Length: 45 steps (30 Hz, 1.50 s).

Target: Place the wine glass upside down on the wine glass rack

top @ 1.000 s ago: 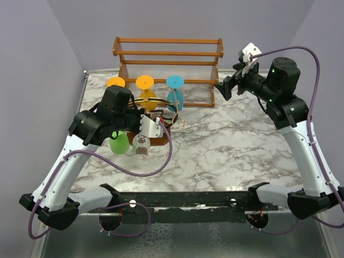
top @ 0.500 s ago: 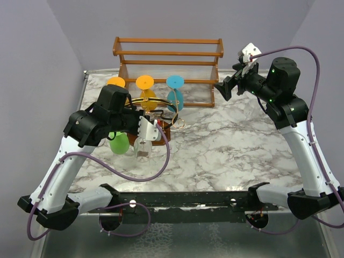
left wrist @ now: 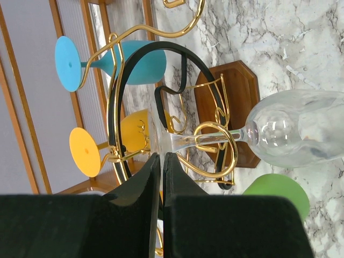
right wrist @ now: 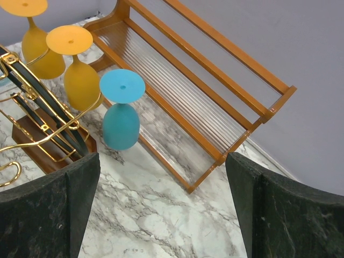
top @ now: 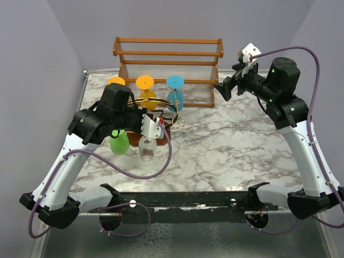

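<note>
A clear wine glass hangs bowl down at the front of the wine glass rack, a gold and black wire stand on a dark octagonal wooden base. My left gripper is shut on the edge of the glass's foot. In the left wrist view the stem runs along a curled gold loop and the bowl lies beyond it. My right gripper hovers open and empty at the back right, well away from the rack.
Two orange glasses, a blue one and a green one hang upside down on the rack. A two-tier orange-brown wooden shelf stands behind it at the table's far edge. Purple walls close in both sides.
My left gripper has carried the clear glass slightly to the right at the rack's front. The right arm has not moved.
</note>
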{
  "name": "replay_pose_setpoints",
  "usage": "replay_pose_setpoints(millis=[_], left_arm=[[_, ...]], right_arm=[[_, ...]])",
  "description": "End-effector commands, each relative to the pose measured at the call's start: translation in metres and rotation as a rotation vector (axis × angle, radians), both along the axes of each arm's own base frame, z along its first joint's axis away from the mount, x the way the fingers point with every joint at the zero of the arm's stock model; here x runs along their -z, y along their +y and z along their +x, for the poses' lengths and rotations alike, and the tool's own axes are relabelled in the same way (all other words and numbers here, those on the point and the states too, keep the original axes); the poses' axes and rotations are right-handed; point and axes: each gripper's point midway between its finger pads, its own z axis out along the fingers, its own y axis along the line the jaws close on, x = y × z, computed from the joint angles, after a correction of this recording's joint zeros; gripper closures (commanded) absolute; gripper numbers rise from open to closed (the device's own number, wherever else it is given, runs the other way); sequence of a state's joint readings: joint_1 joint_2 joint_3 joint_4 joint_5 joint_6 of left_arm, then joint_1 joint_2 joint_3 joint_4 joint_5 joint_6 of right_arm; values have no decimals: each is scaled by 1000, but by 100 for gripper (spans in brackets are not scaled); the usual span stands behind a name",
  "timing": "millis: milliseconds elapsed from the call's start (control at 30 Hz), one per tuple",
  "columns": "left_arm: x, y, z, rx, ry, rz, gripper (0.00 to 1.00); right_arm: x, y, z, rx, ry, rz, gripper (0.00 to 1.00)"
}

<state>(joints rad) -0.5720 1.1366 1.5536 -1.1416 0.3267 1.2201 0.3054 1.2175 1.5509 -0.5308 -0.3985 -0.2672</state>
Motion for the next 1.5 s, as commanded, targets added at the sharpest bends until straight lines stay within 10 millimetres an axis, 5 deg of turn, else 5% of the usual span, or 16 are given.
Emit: replay_pose_setpoints(millis=[0, 500, 1000, 1467], left_arm=[[-6, -14, 2, 27, -12, -57, 100], [16, -11, -6, 33, 55, -11, 98], [31, -2, -14, 24, 98, 37, 76], [31, -4, -22, 47, 124, 29, 65]], right_arm=[[-3, 0, -4, -17, -8, -7, 0], [-1, 0, -2, -17, -6, -14, 0], [2, -4, 0, 2, -12, -34, 0], [7, -6, 4, 17, -8, -52, 0]])
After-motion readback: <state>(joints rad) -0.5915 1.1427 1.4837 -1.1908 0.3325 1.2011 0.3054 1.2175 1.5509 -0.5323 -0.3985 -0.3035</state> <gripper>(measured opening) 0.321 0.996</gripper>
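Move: The left hand still holds the clear wine glass upside down by its foot, the stem already at the rack's middle front loop, some 4 cm below the hand and about 1 cm back and 1 cm right. The green glass hangs 9 cm left and 2 cm back; the middle yellow glass is straight ahead 8 cm, and the blue glass is 8 cm ahead and 9 cm right. From the right hand, the loop is about 24 cm left and 9 cm back. The left hand sinks about 4 cm, lowering the clear glass at the loop, letting go of its foot. ##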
